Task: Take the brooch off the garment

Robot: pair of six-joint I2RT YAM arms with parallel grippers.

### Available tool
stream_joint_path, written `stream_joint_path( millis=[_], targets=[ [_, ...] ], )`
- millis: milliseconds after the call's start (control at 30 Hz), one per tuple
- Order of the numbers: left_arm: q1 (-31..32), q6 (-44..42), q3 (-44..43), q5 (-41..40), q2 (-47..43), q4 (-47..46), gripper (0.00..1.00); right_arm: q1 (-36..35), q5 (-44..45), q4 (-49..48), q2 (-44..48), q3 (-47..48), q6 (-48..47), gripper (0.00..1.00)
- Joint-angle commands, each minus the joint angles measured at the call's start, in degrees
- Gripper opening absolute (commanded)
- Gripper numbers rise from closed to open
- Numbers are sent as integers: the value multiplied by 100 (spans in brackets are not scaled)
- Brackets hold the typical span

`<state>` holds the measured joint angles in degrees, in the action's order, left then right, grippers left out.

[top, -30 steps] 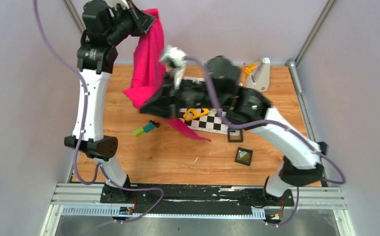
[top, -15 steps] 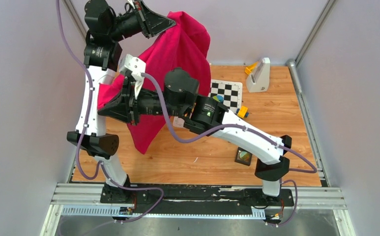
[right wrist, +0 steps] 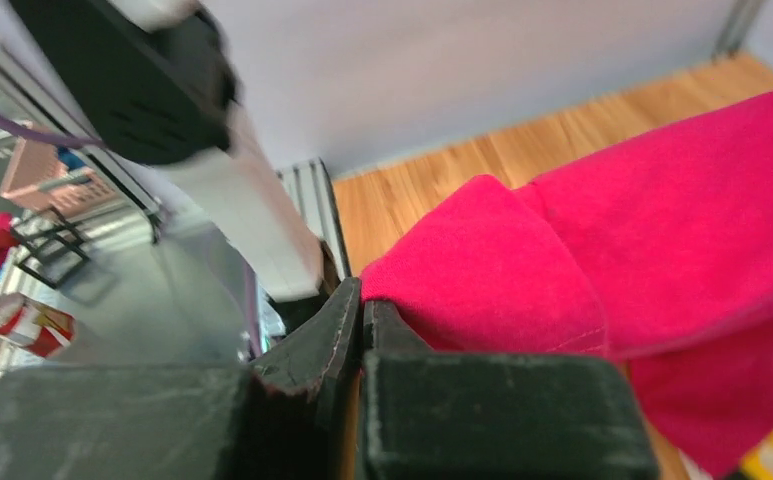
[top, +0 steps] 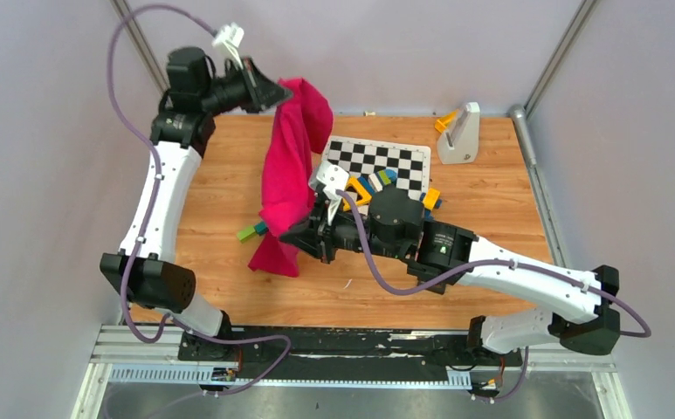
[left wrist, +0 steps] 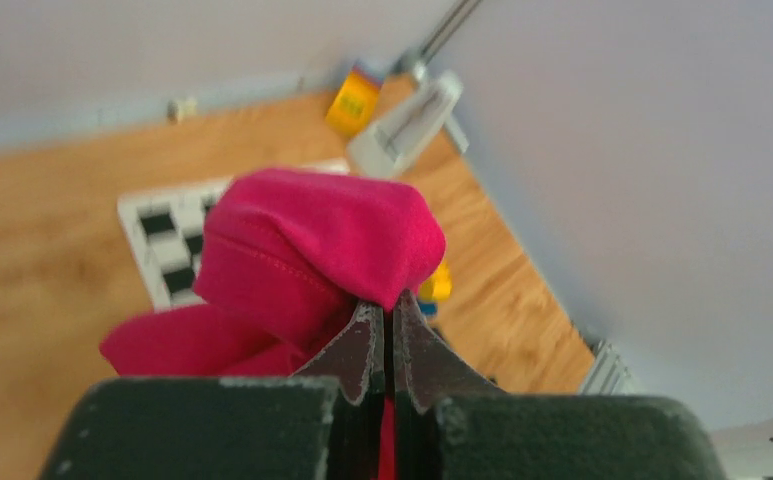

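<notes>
The magenta garment [top: 288, 166] hangs in a narrow column from my left gripper [top: 274, 91], which is shut on its top fold high over the table's back left. Its lower end touches the wood. In the left wrist view the cloth [left wrist: 322, 240] bulges from the closed tips of the left gripper [left wrist: 390, 310]. My right gripper [top: 297, 234] is at the cloth's right edge. In the right wrist view the right gripper [right wrist: 362, 290] has its jaws together, with a fold of the garment [right wrist: 662, 220] starting at the tips. No brooch shows in any view.
A black-and-white chequered board [top: 386, 159] lies at the back centre with coloured toy blocks [top: 370, 185] on its near edge. A green block [top: 246, 233] lies left of the cloth's end. A white stand [top: 461, 131] with an orange piece stands at the back right.
The garment was stretched wide between both grippers and now hangs narrow. My right gripper has swung right and down toward the table's middle. My left gripper has moved down.
</notes>
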<state>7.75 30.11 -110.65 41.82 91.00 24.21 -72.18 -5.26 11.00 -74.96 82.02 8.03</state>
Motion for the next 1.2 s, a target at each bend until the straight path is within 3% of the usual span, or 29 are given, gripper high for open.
stream_joint_path(
  millis=[0, 167, 200, 233, 267, 300, 333, 367, 433, 500, 633, 733, 800, 900, 1000, 1100, 1167],
  targets=[
    [370, -607, 1680, -1203, -714, 298, 0, 425, 517, -109, 314, -941, 789, 0],
    [698, -470, 3685, -2205, -1112, -54, 0, 1339, 224, 436, 125, -1353, 1631, 4],
    [745, -466, 3886, -2414, -1199, -99, 0, 1480, 131, 560, 75, -1355, 1687, 12],
    [758, -461, 4252, -2498, -1260, -203, 4, 1578, 130, 676, 60, -1355, 1745, 30],
    [786, -470, 4411, -2691, -1405, -257, 22, 1679, 220, 786, 80, -1385, 1810, 53],
    [792, -473, 4717, -2804, -1495, -353, 35, 1804, 306, 837, 162, -1456, 1856, 72],
    [797, -513, 5009, -3040, -1721, -482, 60, 2017, 347, 854, 324, -1582, 1890, 95],
    [798, -540, 5141, -3279, -1989, -559, 84, 2215, 356, 865, 476, -1678, 1894, 99],
    [798, -585, 5474, -3723, -2396, -733, 98, 2643, 441, 899, 742, -1835, 1874, 100],
    [794, -661, 5711, -4216, -2756, -849, 100, 3058, 798, 897, 974, -2003, 1817, 100],
    [782, -1002, 6248, -5533, -3405, -1331, 100, 3752, 2519, 636, 1373, -2559, 1733, 100],
    [754, -1865, 6994, -6356, -3810, -2346, 100, 4163, 2639, -525, 1859, -3573, 948, 100],
    [700, -2318, 7415, -6685, -4026, -3040, 100, 4512, 2573, -842, 1981, -3854, 913, 100],
    [483, -2626, 7778, -6406, -4046, -3610, 100, 5391, 2249, -856, 1796, -3876, 872, 100],
    [111, -2684, 8242, -6105, -3851, -4237, 100, 6627, 829, -1250, 1710, -4053, 1020, 100],
    [-98, -2906, 8698, -5862, -3572, -4924, 100, 7118, 793, -1427, 1554, -4210, 764, 100],
    [-234, -2831, 8998, -5700, -3343, -5470, 100, 7308, 316, -2003, 1589, -4639, 476, 100]
  ],
)
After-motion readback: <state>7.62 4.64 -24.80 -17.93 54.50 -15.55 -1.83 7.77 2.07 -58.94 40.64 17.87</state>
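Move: Both hands keep the garment pinched at its two ends. Its landing spot lies about 12 cm back, 3 cm right and some 44 cm below the left hand, and roughly 17 cm ahead, 2 cm right and 38 cm below the right. From the left hand, the green-teal blocks are 10 cm back and 12 cm left, the chessboard 1 cm ahead and 19 cm right. From the right hand, the black frame with the brooch is 7 cm ahead and 31 cm right. Down fast together: the left hand drops about 30 cm, easing back and tipping its fingers downward, while the right sinks some 15 cm and reaches forward and right. Both open wide near the bottom, letting go of the garment. They then part, the left going left and turning counter-clockwise, the right going right and forward and turning clockwise, away from the garment. ##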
